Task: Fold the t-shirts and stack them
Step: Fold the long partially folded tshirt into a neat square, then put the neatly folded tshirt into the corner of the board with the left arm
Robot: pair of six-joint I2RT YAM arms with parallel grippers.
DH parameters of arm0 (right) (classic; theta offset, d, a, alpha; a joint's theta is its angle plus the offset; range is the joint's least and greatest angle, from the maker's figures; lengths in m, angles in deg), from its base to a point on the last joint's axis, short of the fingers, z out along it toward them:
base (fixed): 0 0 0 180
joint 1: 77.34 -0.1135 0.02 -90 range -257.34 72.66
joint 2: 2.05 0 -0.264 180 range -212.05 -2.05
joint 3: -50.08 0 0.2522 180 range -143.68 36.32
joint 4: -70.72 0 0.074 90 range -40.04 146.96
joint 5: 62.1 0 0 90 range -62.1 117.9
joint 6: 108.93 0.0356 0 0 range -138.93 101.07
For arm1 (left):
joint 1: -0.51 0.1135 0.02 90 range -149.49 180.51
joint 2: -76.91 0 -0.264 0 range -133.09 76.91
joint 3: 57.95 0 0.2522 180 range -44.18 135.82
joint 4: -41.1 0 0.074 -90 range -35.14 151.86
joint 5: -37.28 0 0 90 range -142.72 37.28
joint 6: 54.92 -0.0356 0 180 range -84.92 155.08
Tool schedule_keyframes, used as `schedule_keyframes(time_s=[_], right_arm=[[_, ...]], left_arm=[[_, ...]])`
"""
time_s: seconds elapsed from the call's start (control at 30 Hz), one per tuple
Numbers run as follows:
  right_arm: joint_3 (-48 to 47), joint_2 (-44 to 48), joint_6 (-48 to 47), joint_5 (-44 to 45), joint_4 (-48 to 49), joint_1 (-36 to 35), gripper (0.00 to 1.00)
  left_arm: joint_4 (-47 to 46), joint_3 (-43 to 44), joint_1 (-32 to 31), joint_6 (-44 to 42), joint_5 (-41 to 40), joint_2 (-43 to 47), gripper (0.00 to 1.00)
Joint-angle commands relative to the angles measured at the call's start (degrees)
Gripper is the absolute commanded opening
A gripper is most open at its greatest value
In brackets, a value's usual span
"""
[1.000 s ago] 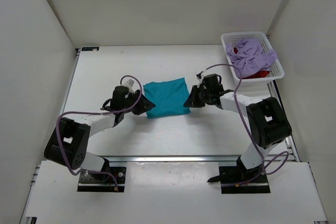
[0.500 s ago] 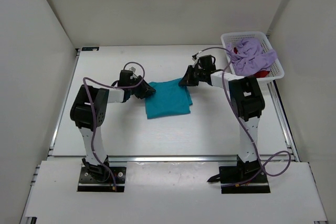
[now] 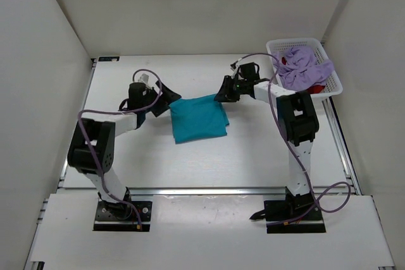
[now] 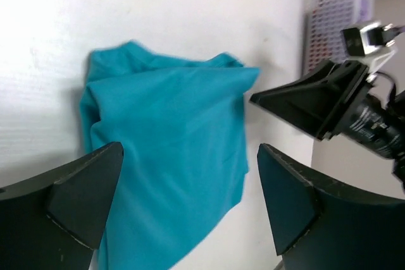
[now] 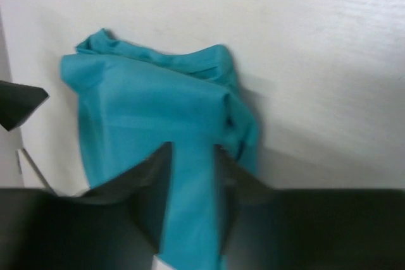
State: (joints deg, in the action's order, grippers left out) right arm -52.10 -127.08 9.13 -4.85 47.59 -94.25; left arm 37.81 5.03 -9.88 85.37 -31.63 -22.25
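A folded teal t-shirt lies flat mid-table. My left gripper hovers at its far left corner, wide open; in the left wrist view the teal t-shirt lies below the spread fingers, untouched. My right gripper is at the shirt's far right corner. Its jaws stand a narrow gap apart, over the teal t-shirt seen through that gap. A lavender t-shirt is heaped in the basket over a deep red one.
The white mesh basket stands at the table's far right corner, just right of the right arm. White walls close in the table on the left, back and right. The right gripper shows in the left wrist view.
Both grippers moved from the shirt's sides up to its far corners. The left gripper let go, opened wide and drew back left. The right gripper's jaws have parted a little.
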Motion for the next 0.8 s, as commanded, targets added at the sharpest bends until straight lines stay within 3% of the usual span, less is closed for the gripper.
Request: schedule_keyframes(time_s=[0.0,0.13,0.17,0.2,0.23,0.3,0.37,0.43,0.57,0.67,0.73,0.77], right_arm=[[1.49,10.31,-1.42,-0.12,1.1,-1.28,0.36],[12.71,20.43,-0.72,1.11,4.35,-2.08,0.51],[17.62,24.62,-0.02,1.63,6.97,-2.25,0.54],[19.85,29.01,0.33,2.07,8.99,-2.25,0.55],[24.65,32.71,1.64,1.82,11.02,-2.69,0.57],[31.19,37.9,2.0,1.73,14.36,-2.69,0.6],[38.91,42.84,2.53,2.43,15.77,-3.04,0.61],[44.44,48.8,3.76,3.39,17.79,-3.39,0.61],[53.95,54.89,5.08,2.35,20.44,-2.87,0.63],[56.95,57.44,5.87,2.08,22.02,-2.69,0.63],[57.83,57.36,5.7,1.47,23.07,-2.69,0.63],[58.27,57.18,6.22,1.55,22.82,-2.78,0.62]], left_arm=[[3.77,-0.16,1.95,-5.36,-2.36,7.56,0.98],[9.48,-2.63,2.66,-9.4,-3.58,9.59,0.98],[10.28,-3.15,2.22,-10.02,-4.63,9.85,0.84],[11.6,-4.2,1.52,-10.72,-4.99,10.29,0.59],[13.18,-4.38,1.34,-11.17,-5.08,9.77,0.48],[16.25,-4.38,0.2,-12.4,-5.35,8.02,0.43],[16.36,-5.88,-0.68,-12.67,-5.52,7.14,0.46],[16.1,-6.84,-1.64,-12.92,-5.26,5.65,0.59],[15.14,-5.88,-2.79,-12.84,-4.66,1.52,0.73],[12.15,-5.0,-4.11,-11.26,-3.68,-1.3,0.64],[10.05,-2.82,-6.56,-9.68,-1.58,-4.63,0.44],[8.38,-1.5,-6.83,-8.55,-1.31,-6.47,0.41]])
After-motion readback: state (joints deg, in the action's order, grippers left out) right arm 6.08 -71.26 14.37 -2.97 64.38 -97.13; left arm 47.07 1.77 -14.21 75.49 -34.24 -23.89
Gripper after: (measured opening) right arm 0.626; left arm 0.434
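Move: The teal t-shirt lies as a square between the grippers. From the left gripper the middle of its left edge is about 5 cm back, level sideways and 7 cm below; the far left corner is some 4 cm ahead and 1 cm left, the near left corner about 13 cm back and 1 cm right, both about as low. From the right gripper, the near right corner is roughly 13 cm back, 2 cm right and 5 cm below; the far right corner is about 2 cm ahead, 1 cm left and 3 cm below. Lift the left gripper about 4 cm while easing it right, then swing it back and down to the table beside the t-shirt's left edge, half closing the wide-open fingers to pinch that edge. Open the right fingers further, rise clear of the far right corner and sweep about 20 cm back in an arc, a little to the right, sinking again once behind the near edge. ##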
